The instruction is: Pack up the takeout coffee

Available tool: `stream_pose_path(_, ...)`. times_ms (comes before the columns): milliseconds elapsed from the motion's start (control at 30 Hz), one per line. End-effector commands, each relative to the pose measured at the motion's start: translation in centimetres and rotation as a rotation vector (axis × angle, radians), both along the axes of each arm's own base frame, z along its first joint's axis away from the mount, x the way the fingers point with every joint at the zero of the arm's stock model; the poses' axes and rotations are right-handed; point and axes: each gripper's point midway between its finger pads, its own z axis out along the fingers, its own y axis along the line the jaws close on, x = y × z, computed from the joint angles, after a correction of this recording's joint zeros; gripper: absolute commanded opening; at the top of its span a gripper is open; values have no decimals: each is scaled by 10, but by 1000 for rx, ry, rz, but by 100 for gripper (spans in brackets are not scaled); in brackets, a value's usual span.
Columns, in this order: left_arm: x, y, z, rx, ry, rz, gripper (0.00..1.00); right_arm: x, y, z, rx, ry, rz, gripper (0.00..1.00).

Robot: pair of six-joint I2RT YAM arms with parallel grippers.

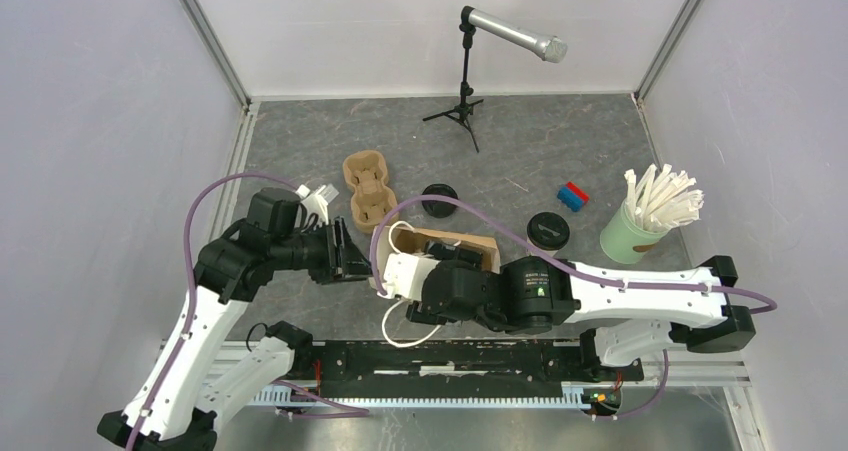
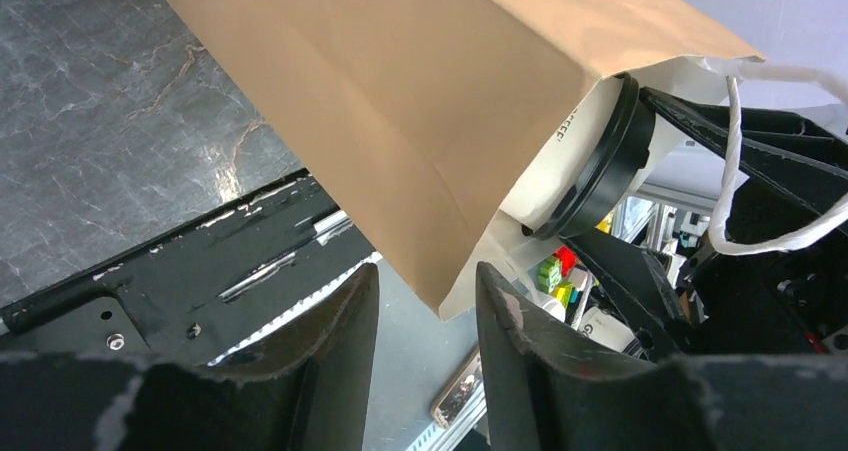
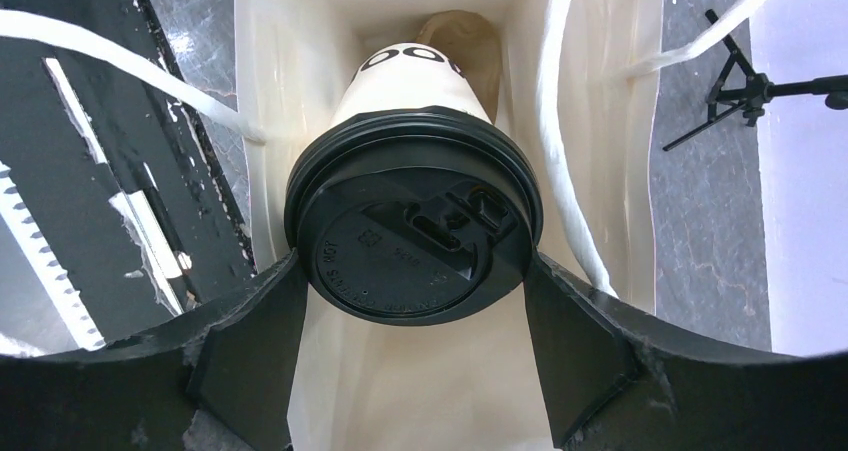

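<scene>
A brown paper bag (image 1: 465,243) with white cord handles stands upright, its mouth facing up. My right gripper (image 3: 412,271) is shut on a white coffee cup's black lid (image 3: 415,231), one fingertip on each side of the rim. The cup's body reaches into the bag's white-lined mouth (image 3: 400,1). In the left wrist view the lid (image 2: 605,166) sticks out of the bag (image 2: 400,101). My left gripper (image 2: 428,276) is open beside the bag, and a corner of the bag's top rim (image 2: 450,301) hangs between its fingertips untouched. One more black-lidded cup and a loose black lid are behind the bag.
A brown cardboard cup carrier (image 1: 365,186) lies left of the cups. A pale green cup of white straws (image 1: 640,226) stands at the right, with a blue and red block (image 1: 572,196) near it. A microphone stand (image 1: 463,91) is at the back.
</scene>
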Motion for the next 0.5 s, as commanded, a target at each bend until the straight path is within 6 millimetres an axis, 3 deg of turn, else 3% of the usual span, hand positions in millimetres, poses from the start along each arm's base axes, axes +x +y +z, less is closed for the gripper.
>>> stream_pose_path(0,2,-7,5,-25,-47,-77,45,3,8,14,75,-33,-4,63)
stream_pose_path(100,3,-8,6,-25,-52,-88,36,-1,15,4,53,-29,43,64)
stream_pose_path(200,4,-10,8,-30,-48,-97,17,2,16,-10,-3,-45,52,64)
stream_pose_path(267,2,-12,9,-40,-37,-106,10,3,16,-18,-40,-52,47,63)
stream_pose_path(467,-5,-8,7,-14,-41,-149,7,5,16,-27,-61,-52,46,63)
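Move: The bag's back-left rim corner sits almost between the left fingertips, about 1 cm to the right. The spare carrier is some 15 cm ahead and 2 left of that hand, 23 below; the lidded cup in the right hand is about 14 cm to its right. The right hand takes that cup to the carrier in the bag, roughly 20 cm below and 3 ahead. From the right hand, the other cup stands about 24 cm right and 6 ahead. The left fingers close from half open to nearly shut and pinch the bag's paper rim at its near corner, the hand easing barely half a centimetre right and down. Meanwhile the right hand keeps its grip on the cup's lid and, after a brief pause in height, lowers the cup about 3 cm into the bag, drifting roughly 1 cm left. ##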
